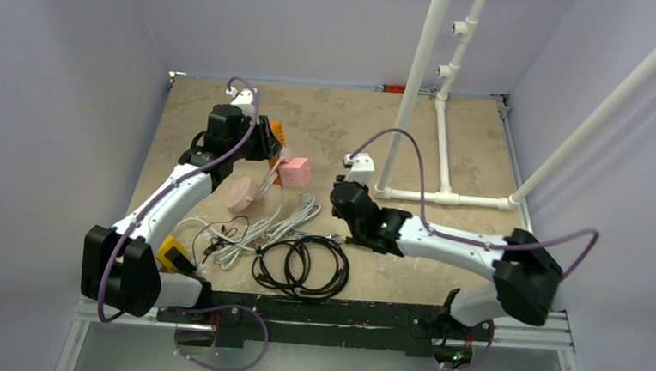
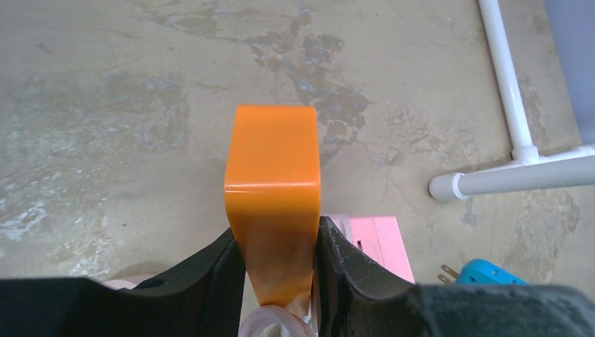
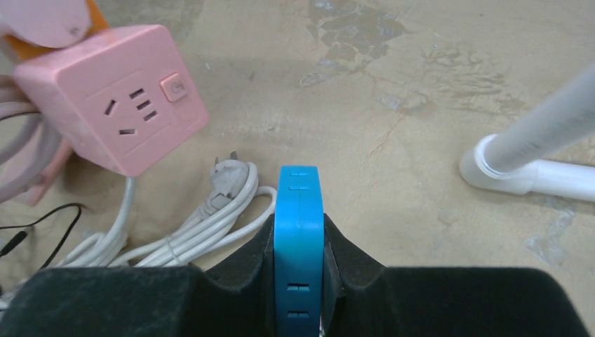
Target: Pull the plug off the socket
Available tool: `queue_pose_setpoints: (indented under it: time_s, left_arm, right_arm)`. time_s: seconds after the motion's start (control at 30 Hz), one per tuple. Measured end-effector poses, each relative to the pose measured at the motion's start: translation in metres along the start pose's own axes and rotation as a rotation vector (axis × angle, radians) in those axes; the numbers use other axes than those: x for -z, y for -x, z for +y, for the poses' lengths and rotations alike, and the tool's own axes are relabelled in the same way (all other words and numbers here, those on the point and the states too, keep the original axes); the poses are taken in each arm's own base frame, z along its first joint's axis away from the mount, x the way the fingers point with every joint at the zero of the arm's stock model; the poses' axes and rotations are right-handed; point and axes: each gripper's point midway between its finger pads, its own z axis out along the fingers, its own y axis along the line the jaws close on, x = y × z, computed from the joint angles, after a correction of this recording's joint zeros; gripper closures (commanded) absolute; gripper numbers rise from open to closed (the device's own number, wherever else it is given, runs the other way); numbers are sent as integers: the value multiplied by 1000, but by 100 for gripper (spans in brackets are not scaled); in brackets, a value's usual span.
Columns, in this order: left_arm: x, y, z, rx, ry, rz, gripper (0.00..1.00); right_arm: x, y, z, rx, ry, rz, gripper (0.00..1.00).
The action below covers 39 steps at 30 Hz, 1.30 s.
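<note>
A pink cube socket [image 3: 112,95] hangs in the air over the table, and it also shows in the top view [image 1: 295,173] and the left wrist view [image 2: 379,242]. My right gripper [image 3: 299,225] is shut on a blue plug [image 3: 300,210] and holds it apart from the socket, to the socket's right. The plug's bare metal prongs show in the left wrist view [image 2: 449,272]. In the top view the right gripper [image 1: 339,192] is right of the socket. My left gripper [image 2: 275,239] is shut on an orange block [image 2: 273,161] right beside the socket, at the socket's far left in the top view [image 1: 276,138].
A white cable bundle [image 1: 270,225] with its own plug [image 3: 228,175] lies in front of the socket. A black cable coil [image 1: 302,266], a round pink reel [image 1: 242,193] and a yellow object [image 1: 170,252] lie nearby. A white pipe frame [image 1: 441,149] stands at the right.
</note>
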Motion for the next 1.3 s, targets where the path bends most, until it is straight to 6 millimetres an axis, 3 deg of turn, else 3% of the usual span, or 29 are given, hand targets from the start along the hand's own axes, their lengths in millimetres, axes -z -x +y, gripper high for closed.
queue_pose_setpoints:
  time_s: [0.13,0.27,0.43,0.63,0.83,1.17,1.3]
  left_arm:
    - [7,6,10,5,44,-31,100]
    - [9,9,14,4,73,-46,100]
    - [10,10,18,4,94,-51,100]
    - [10,10,18,4,97,-54,100]
    - [10,8,14,1,71,-44,100]
    - [3,1,8,3,26,-10,100]
    - [0,-2,6,3,8,0,100]
  right_arm:
    - [-31,-10,8,79,-57,64,100]
    - [-64,-13,-2,151,-127,117,100]
    - [-95,3,-30,216,-210,144,100]
    - [-136,17,-38,255,-262,155,99]
    - [-151,-2,-51,312,-304,204,93]
    - [-156,-1,-80,296,-365,210,58]
    - [-157,-3,-75,285,-347,203,50]
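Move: The right hand already holds the blue plug clear of the socket; its bare table spot lies roughly 15 cm ahead, 3 cm right and 10 cm below. The pink socket cube hangs about 9 cm left and 4 cm ahead of this hand at nearly its height; the white pipe elbow is some 10 cm right, 2 cm ahead and 10 cm below. From the left hand, holding the orange strip, that spot lies about 19 cm right, 4 cm ahead, 14 cm down. The right hand carries the blue plug about 15 cm forward and 8 cm down to bare table, fingers opening. ##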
